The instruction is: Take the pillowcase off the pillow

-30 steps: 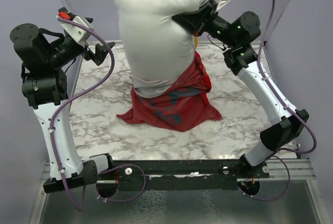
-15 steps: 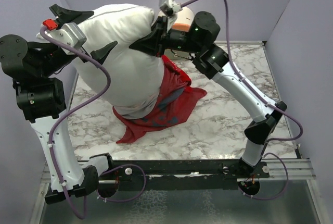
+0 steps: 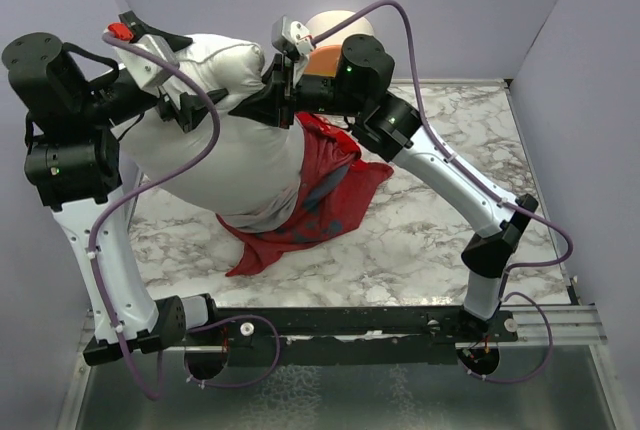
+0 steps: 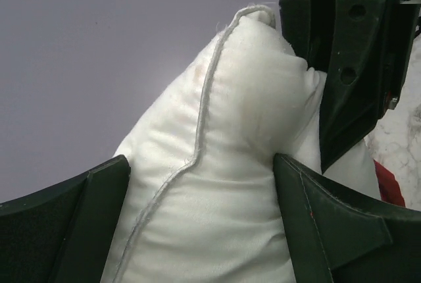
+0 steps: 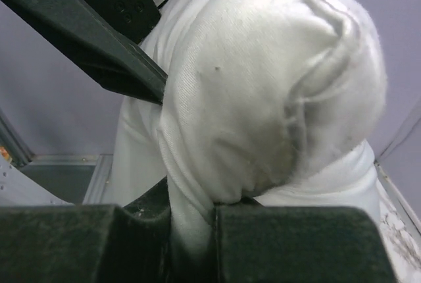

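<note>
The plump white pillow (image 3: 230, 160) hangs tilted over the table's left side, its lower end still inside the bunched red pillowcase (image 3: 325, 200), which rests on the marble. My right gripper (image 3: 258, 102) is shut on a fold of the pillow's upper corner (image 5: 263, 99), pinching white fabric between its fingers (image 5: 194, 220). My left gripper (image 3: 188, 80) stands open astride the same upper end. The seamed pillow edge (image 4: 197, 158) fills the gap between its two fingers, with the right gripper's black body (image 4: 348, 66) just beyond.
A cream-and-orange cylinder (image 3: 335, 28) stands behind the right arm at the back. The marble table (image 3: 450, 130) is walled by purple panels at left, back and right. The black rail (image 3: 350, 320) with both arm bases runs along the near edge.
The right arm has swung the pillow from upright at the centre over to the left and lower. The left gripper now straddles its top end. The pillowcase has stayed roughly in place on the table.
</note>
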Tool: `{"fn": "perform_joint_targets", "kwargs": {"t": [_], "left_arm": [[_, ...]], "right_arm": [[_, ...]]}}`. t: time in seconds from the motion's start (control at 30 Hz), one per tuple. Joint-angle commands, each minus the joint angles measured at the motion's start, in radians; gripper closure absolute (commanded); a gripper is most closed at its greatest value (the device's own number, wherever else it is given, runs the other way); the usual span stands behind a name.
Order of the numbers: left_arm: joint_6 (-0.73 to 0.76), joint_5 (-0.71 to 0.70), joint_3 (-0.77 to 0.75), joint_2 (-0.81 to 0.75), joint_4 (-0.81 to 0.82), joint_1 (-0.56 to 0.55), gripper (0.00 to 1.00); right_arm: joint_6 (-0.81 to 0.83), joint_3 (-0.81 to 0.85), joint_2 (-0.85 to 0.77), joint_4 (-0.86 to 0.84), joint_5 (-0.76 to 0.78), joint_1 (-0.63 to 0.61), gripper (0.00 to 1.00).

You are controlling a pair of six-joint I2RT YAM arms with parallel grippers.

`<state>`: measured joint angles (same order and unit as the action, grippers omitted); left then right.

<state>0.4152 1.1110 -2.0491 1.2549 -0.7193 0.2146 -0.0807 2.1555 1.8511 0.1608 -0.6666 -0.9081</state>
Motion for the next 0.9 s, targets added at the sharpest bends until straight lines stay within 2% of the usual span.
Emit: {"fn": "perform_joint_targets", "kwargs": {"t": [0.0,0.03,0.1,0.13,0.17,0.23,0.33,0.43,0.5,0.57,0.67,0.87], "left_arm": [[0.171,-0.048,0.012,0.062,-0.265,0.003,0.16],[0.169,-0.062,0.018,0.066,-0.257,0.003,0.26],[0.148,-0.102,0.025,0.069,-0.221,0.003,0.60],[0.137,-0.125,0.027,0.067,-0.196,0.004,0.75],[0.127,-0.152,0.029,0.061,-0.167,0.004,0.85],[0.118,-0.200,0.040,0.044,-0.116,0.004,0.98],[0.140,-0.224,0.046,0.024,-0.091,0.004,1.00],[0.137,-0.208,0.029,0.027,-0.095,0.004,1.00],[0.109,-0.187,0.015,0.034,-0.088,0.004,1.00],[0.079,-0.164,0.004,0.043,-0.074,0.003,1.00],[0.042,-0.139,-0.011,0.054,-0.052,0.004,1.00],[0.047,-0.140,-0.036,0.067,-0.055,0.003,1.00]], "right_arm": [[0.026,-0.040,-0.054,-0.015,0.048,-0.002,0.77],[0.016,-0.063,-0.071,-0.018,0.070,0.002,0.59],[-0.031,-0.140,-0.115,-0.036,0.096,0.035,0.40],[-0.074,-0.204,-0.152,-0.063,0.094,0.070,0.34],[-0.126,-0.302,-0.194,-0.116,0.076,0.116,0.30],[-0.234,-0.517,-0.296,-0.236,0.043,0.232,0.22],[-0.372,-0.820,-0.433,-0.392,-0.025,0.432,0.19],[-0.303,-0.966,-0.503,-0.287,0.057,0.540,0.19],[-0.202,-1.055,-0.514,-0.238,0.137,0.564,0.20],[-0.116,-1.153,-0.509,-0.262,0.168,0.575,0.20],[0.001,-1.262,-0.491,-0.333,0.131,0.578,0.19],[0.186,-1.251,-0.374,-0.284,0.047,0.577,0.18]]}}
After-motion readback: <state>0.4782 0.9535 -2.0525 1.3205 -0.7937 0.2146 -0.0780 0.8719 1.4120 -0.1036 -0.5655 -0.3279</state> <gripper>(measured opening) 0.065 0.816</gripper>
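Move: The pillow's top corner pokes up between the left hand's open fingers, its middle about 4 cm ahead of that hand and 4 cm below, level left to right. The right hand still holds the pillow just below that corner; from the right hand, the pillowcase's right edge lies roughly 12 cm ahead, 23 cm right and 44 cm down, the pillowcase's middle some 7 cm ahead, 12 cm right and 42 cm down. The left hand takes over the pillow: it dips about 5 cm while easing 4 cm forward and a little left, shuts its wide-open fingers on the cloth at the corner, then comes up a couple of centimetres and keeps its pinch. The right hand opens, lets go of the corner and sweeps right and forward, then drops almost straight down, some 30 cm lower and 26 cm to the right in all, turning about 40 degrees clockwise and tipping its open fingers down towards the pillowcase's right edge without closing on it. ##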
